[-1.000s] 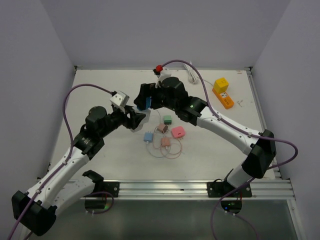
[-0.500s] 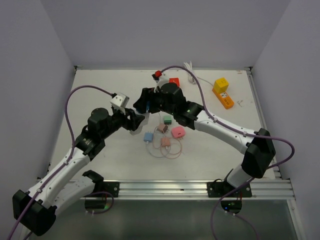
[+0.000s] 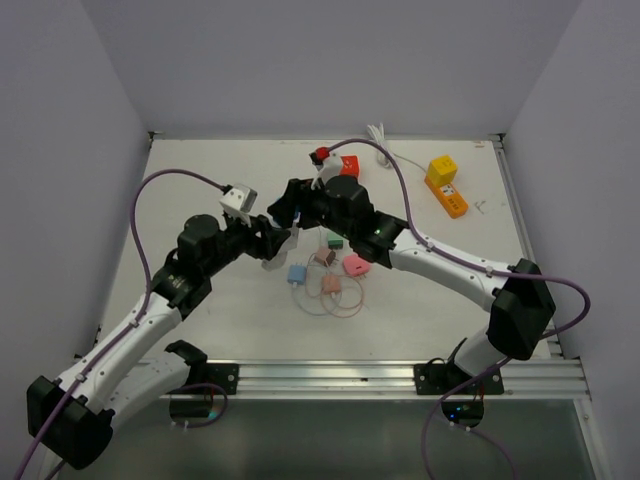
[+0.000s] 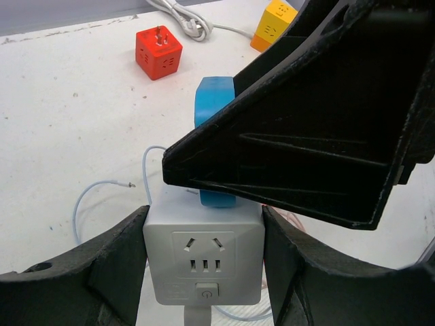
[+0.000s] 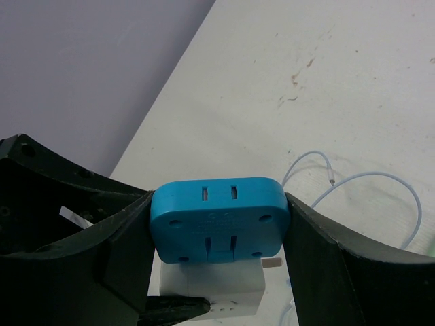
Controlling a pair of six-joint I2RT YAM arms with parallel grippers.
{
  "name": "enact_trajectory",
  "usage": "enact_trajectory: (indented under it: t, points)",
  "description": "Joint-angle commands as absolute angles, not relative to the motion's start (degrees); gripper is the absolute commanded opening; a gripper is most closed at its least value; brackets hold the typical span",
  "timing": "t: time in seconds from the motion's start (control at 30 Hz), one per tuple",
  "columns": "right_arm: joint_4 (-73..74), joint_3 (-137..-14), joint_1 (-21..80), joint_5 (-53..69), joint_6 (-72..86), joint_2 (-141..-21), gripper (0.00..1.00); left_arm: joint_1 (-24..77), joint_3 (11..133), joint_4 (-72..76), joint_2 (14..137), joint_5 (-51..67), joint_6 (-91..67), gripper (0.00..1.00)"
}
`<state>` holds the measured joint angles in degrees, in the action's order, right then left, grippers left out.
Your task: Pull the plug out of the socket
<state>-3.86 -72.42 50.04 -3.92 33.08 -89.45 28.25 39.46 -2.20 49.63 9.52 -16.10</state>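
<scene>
A white cube socket (image 4: 202, 255) is clamped between my left gripper's (image 4: 204, 261) two black fingers, its outlet face and power button turned to the left wrist camera. The blue plug (image 5: 217, 217) sits against the socket's (image 5: 217, 288) far face. My right gripper (image 5: 217, 221) is shut on the plug, one finger on each short end. From above, both grippers meet left of the table's middle: left gripper (image 3: 270, 243) with the socket (image 3: 276, 250), right gripper (image 3: 292, 214) just behind it. The blue plug (image 4: 214, 109) is partly hidden behind the right fingers (image 4: 306, 136).
A red cube socket (image 3: 347, 165) stands behind the grippers. A yellow cube (image 3: 444, 170), an orange strip (image 3: 452, 200) and a white cord (image 3: 380, 135) lie at the back right. Small green (image 3: 335, 241), pink (image 3: 357, 265) and blue (image 3: 296, 273) chargers with thin cables lie nearby.
My right gripper has kept its hold on the blue plug. The right arm shifted slightly toward the front, uncovering the red cube. The left gripper kept its hold.
</scene>
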Motion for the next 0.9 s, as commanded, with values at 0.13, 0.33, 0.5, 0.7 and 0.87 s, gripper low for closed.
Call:
enact_trajectory:
  t: [0.13, 0.33, 0.5, 0.7, 0.87]
  points:
    - [-3.08, -79.35, 47.73, -11.07, 28.48, -86.75, 0.0, 27.33, 40.51, 0.53, 50.71, 8.43, -15.29, 0.0]
    - [-0.53, -85.85, 43.52, -8.18, 27.25, -88.5, 0.0, 27.42, 41.31, 0.09, 52.91, 13.44, -14.06, 0.0]
    - [-0.18, -88.68, 41.05, -6.59, 26.63, -89.65, 0.0, 27.68, 41.83, 0.09, 53.96, 15.73, -13.36, 0.0]
    - [-1.05, -90.0, 39.64, -8.7, 24.43, -89.47, 0.0, 27.95, 42.8, -3.34, 56.34, 16.7, -13.27, 0.0]
    - [-1.5, -90.7, 37.62, -9.4, 23.73, -89.38, 0.0, 28.04, 43.24, -4.13, 57.39, 17.58, -12.92, 0.0]
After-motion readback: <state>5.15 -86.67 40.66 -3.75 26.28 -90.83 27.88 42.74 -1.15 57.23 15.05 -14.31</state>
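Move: Clasped in the left hand, the white socket lies about 3 cm back from the right hand and some 4 cm below it, with no offset sideways. The right hand already grips the blue plug, some 3 cm ahead of the left hand and 4 cm above. From the right hand, on the table about 25 cm down, the red block lies 29 cm ahead and 15 right, the green plug 8 ahead and 11 right, and the pink plug level and 16 right. Pulling up and away from the socket, the right hand keeps its pinch on the blue plug; both hands first rise together some 3 cm, edging forward and right. The right hand then shoots off forward, up and right, ending about 11 cm from its start, nearer the red block. The left hand, still clamping the socket, sinks about 4 cm from its highest point. ##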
